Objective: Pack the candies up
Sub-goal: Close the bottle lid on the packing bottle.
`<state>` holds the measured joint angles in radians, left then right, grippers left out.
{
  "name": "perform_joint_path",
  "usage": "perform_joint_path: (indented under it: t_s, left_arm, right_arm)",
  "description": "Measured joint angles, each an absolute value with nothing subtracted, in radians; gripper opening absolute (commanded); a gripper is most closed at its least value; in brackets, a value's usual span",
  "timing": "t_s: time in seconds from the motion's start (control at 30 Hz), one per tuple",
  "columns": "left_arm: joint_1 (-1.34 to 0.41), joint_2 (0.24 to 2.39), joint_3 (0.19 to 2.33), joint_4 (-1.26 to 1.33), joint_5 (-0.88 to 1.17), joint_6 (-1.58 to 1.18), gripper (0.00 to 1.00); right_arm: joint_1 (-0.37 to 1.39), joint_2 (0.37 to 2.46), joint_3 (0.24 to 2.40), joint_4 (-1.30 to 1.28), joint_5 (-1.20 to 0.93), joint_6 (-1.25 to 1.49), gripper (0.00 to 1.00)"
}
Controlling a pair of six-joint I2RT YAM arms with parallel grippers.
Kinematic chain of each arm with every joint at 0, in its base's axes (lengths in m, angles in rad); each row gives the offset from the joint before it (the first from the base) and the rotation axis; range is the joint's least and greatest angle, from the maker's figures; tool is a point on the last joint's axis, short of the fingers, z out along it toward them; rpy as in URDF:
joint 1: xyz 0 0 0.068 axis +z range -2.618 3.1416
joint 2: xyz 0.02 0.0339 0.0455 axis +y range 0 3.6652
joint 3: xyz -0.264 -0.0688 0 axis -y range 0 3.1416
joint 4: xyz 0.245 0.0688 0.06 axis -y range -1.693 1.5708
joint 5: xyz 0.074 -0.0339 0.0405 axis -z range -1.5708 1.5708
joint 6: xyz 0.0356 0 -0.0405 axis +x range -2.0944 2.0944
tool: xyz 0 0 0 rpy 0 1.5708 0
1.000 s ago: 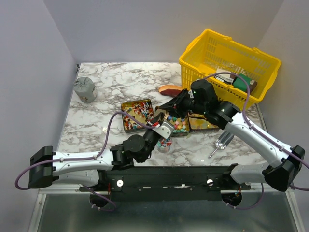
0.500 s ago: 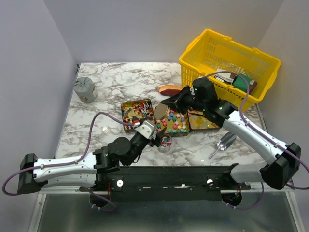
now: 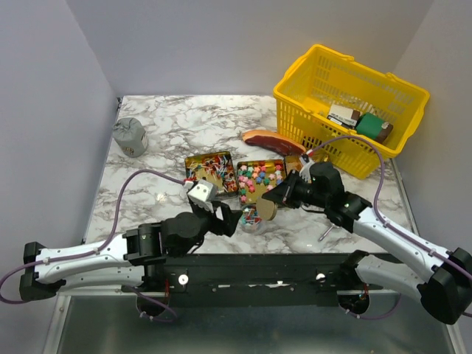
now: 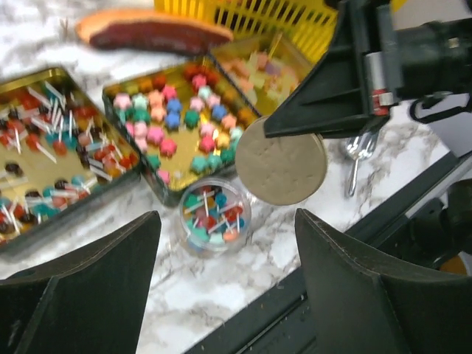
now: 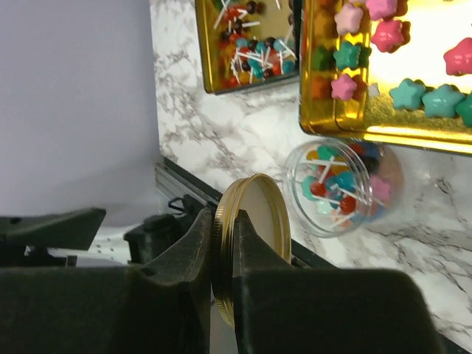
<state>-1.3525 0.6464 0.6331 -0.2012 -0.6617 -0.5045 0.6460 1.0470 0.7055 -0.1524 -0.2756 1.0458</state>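
Observation:
A small clear jar of coloured candies stands open on the marble near the front edge, also seen in the left wrist view and the right wrist view. My right gripper is shut on a round gold lid, held on edge just right of the jar. My left gripper stands open just left of the jar, holding nothing. Behind the jar lie gold tins: one with stick candies, one with pastel star candies, one with yellow pieces.
A yellow mesh basket with boxed packets stands at the back right. A reddish-brown steak-shaped slab lies behind the tins. A grey pouch sits at the far left. A metal scoop lies right of the jar, under my right arm.
My left gripper has opened and drawn back to the near left. My right gripper has carried the gold lid from over the tins down beside the jar.

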Motion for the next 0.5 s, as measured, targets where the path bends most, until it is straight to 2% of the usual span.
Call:
perform_joint_path:
  t_s: [0.17, 0.37, 0.5]
  left_arm:
    - [-1.305, 0.770, 0.633, -0.300, -0.620, -0.676, 0.84]
    - [-1.050, 0.842, 0.557, -0.282, -0.406, -0.791, 0.83]
    - [-0.972, 0.838, 0.487, -0.249, -0.293, -0.819, 0.83]
  right_arm:
    - [0.646, 0.969, 0.571, -0.054, -0.320, 1.011, 0.04]
    - [0.646, 0.971, 0.513, 0.062, -0.347, 1.000, 0.04]
    - [0.646, 0.999, 0.492, 0.134, -0.350, 1.002, 0.04]
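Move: The open packing bottle stands about 3 cm ahead of the empty, open left hand, 6 cm to its right and some 20 cm below. From the right hand, which already holds the bottle lid, the bottle lies about 4 cm back, 4 cm to the left and 14 cm below. The star candy box sits some 11 cm farther out than the bottle and 3 cm to its right; the lollipop box 14 cm farther out and 13 cm to its left. No new contact yet: the left hand, fingers staying wide open, sinks about 13 cm towards the packing bottle, easing some 3 cm forward while the wrist tips down roughly 25 degrees. The right hand keeps its pinch on the lid's rim and brings it about 2 cm back and 2 cm down, closer to the bottle's mouth, soon slowing almost to a hover. ##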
